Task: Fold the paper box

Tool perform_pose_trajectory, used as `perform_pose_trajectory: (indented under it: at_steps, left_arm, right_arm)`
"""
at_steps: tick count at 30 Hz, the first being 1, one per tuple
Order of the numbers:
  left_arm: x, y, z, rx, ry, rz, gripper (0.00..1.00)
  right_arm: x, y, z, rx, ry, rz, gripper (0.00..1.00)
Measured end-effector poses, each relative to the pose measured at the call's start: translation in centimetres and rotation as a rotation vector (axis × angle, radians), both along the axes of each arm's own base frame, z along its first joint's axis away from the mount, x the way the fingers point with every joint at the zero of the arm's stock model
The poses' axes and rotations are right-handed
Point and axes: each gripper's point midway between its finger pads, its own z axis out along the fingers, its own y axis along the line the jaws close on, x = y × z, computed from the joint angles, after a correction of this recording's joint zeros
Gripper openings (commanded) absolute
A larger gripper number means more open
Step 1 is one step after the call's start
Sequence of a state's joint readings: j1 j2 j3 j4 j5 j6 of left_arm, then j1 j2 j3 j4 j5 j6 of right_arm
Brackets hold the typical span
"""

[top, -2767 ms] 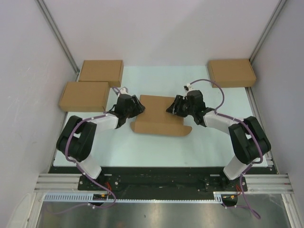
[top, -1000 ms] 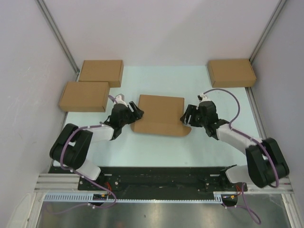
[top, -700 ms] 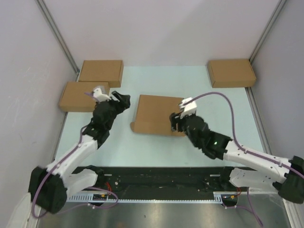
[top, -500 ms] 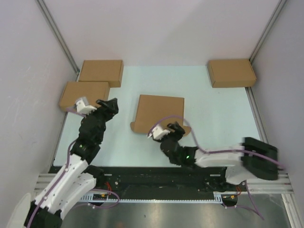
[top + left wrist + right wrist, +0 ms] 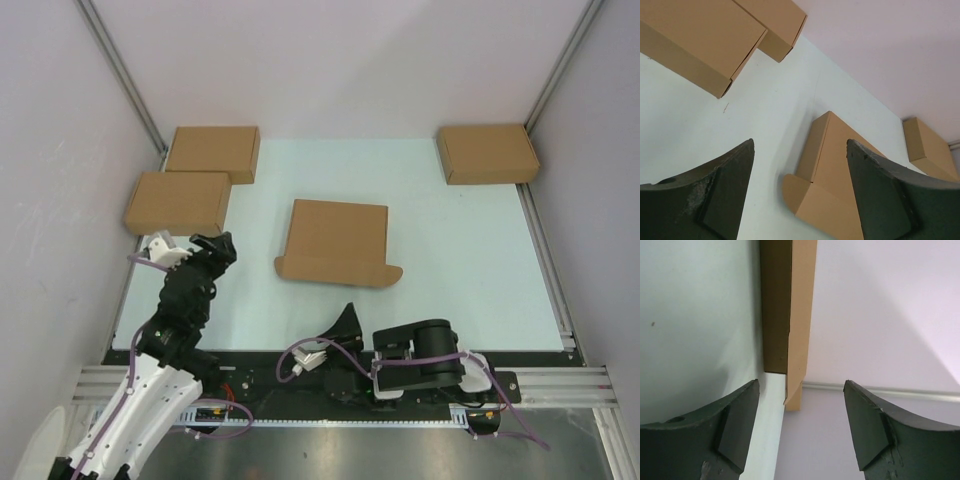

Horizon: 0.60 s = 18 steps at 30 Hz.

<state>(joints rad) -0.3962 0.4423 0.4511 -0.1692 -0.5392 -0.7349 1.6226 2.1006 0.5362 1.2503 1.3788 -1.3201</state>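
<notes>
The paper box point(image 5: 335, 243) lies flat in the middle of the table, its lid down but its front flap not tucked in, with rounded corner tabs facing the arms. In the left wrist view the paper box point(image 5: 840, 165) is ahead of the fingers, apart from them. My left gripper point(image 5: 215, 250) hangs open to the box's left, with nothing between its fingers point(image 5: 715, 195). My right gripper point(image 5: 348, 315) is open and empty, low at the near edge, on an arm folded over its base. The right wrist view shows only a brown box point(image 5: 785, 305) edge-on; which box it is, I cannot tell.
Two compact brown boxes point(image 5: 178, 202) point(image 5: 212, 153) sit at the back left and a third point(image 5: 487, 153) at the back right. Grey walls close in the table on three sides. A black rail point(image 5: 300, 370) runs along the near edge.
Both grippers have let go of the box's sides and drawn back toward the near edge. The right arm has folded down over its base; the left has swung left. The box stays put.
</notes>
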Motion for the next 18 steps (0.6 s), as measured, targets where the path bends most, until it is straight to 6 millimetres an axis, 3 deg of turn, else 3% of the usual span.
perform_pose_trajectory:
  at_steps: [7,18]
  left_arm:
    - [-0.1,-0.1,-1.1,-0.009,0.029,0.001,0.79]
    - [0.9,-0.8,-3.2,0.001,0.100,-0.011,0.80]
  right_arm:
    - [-0.1,-0.2,-0.3,0.050,-0.023,-0.077,0.75]
    - [6.9,-1.3,-0.1,0.062,-0.012,-0.218,0.76]
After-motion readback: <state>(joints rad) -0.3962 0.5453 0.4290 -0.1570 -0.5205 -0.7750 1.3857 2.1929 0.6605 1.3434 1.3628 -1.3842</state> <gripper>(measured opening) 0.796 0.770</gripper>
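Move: The right hand, rolled so its open jaws sit one above the other, has the box's front flap about 8 cm ahead, 2 cm to its left and roughly level with it. The flap's right ear is some 7 cm ahead and 9 cm to the right, the left ear 9 cm ahead and 13 cm to the left; the box body lies about 16 cm ahead, 2 cm left and slightly lower. From the raised left hand, the flap is roughly 21 cm right, 3 cm back and 15 cm below. After barely easing back, the right hand drives level and forward about 7 cm to the middle of the box's front flap, swinging some 10 degrees clockwise so the fingers point straight at the box, with the jaws kept wide open above one another; whether they touch the flap can't be seen. The left hand, open and clear of everything, sinks about 3 cm with a slight forward drift and tips its fingers a little downward. ##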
